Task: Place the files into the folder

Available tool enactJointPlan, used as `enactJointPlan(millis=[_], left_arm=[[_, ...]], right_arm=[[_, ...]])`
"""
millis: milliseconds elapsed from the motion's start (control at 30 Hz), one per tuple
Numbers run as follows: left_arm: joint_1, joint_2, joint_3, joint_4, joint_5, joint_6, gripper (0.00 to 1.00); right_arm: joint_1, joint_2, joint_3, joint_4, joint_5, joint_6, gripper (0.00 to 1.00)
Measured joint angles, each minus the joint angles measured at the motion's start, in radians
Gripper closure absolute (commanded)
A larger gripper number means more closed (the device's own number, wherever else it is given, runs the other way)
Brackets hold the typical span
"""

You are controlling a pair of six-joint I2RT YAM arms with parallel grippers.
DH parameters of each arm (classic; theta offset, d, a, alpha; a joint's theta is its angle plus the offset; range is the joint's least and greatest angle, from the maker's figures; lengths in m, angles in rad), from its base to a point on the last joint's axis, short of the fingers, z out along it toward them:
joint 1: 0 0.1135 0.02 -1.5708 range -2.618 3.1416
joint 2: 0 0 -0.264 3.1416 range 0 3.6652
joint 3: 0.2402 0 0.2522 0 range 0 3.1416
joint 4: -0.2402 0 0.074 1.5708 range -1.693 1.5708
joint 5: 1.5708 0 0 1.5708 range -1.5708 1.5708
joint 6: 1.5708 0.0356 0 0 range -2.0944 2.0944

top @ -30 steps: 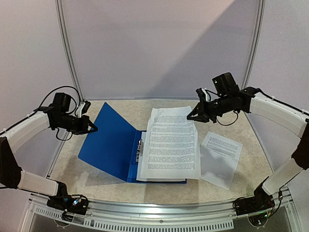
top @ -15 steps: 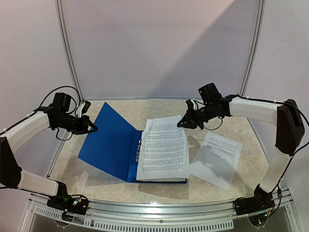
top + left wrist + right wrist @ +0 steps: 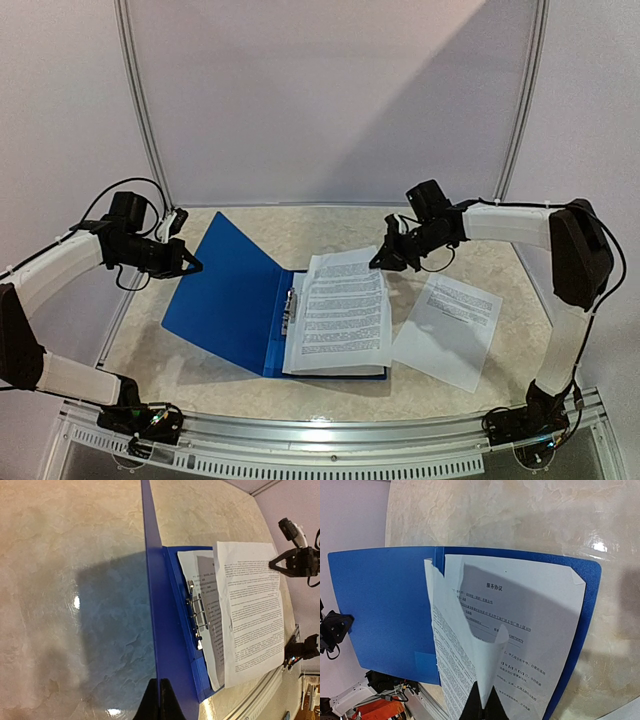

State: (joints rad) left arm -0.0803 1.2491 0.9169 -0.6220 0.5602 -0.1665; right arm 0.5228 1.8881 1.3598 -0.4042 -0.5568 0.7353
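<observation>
The blue folder (image 3: 225, 295) lies open, and my left gripper (image 3: 192, 266) is shut on the outer edge of its cover, holding that cover raised at a slant. In the left wrist view the fingertips (image 3: 160, 700) pinch the cover's thin edge (image 3: 152, 630), with the metal clip (image 3: 196, 615) at the spine. My right gripper (image 3: 378, 262) is shut on the far right corner of one printed sheet (image 3: 345, 310), which droops over the folder's right half. The right wrist view shows that sheet (image 3: 465, 665) curling from the jaws (image 3: 485, 706) above another sheet (image 3: 535, 610) lying flat in the folder (image 3: 380, 605).
A further printed sheet (image 3: 450, 325) lies flat on the marbled table (image 3: 260, 225), right of the folder. A metal rail (image 3: 330, 425) runs along the near edge. Frame posts stand at the back corners.
My right gripper has carried its sheet left and lower, so the paper now hangs closer over the folder's right half. The left gripper and the raised cover have not moved.
</observation>
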Motion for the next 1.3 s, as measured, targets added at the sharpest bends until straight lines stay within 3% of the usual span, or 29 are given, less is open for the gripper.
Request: enactJointPlan(millis=[1300], left_arm=[[0.0, 0.0, 0.0, 0.0, 0.0, 0.0, 1.0]], right_arm=[[-0.002, 0.214, 0.162, -0.03, -0.031, -0.04, 1.0]])
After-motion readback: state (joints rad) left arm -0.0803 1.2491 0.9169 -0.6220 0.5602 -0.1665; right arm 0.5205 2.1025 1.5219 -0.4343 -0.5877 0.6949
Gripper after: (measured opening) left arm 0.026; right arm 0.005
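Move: The right hand still pinches the far right corner of the files; the open folder's paper side, where they go, is centred about 8 cm left, 10 cm back and 9 cm below. The ring clip is roughly 17 cm left and 6 cm back, the loose sheet some 16 cm right and 12 cm back. From the left hand, still holding the cover, that paper side lies about 27 cm right, 6 cm back and 13 cm down. The right hand, keeping its pinch, lowers the files about 4 cm towards the folder, easing forward and left. ##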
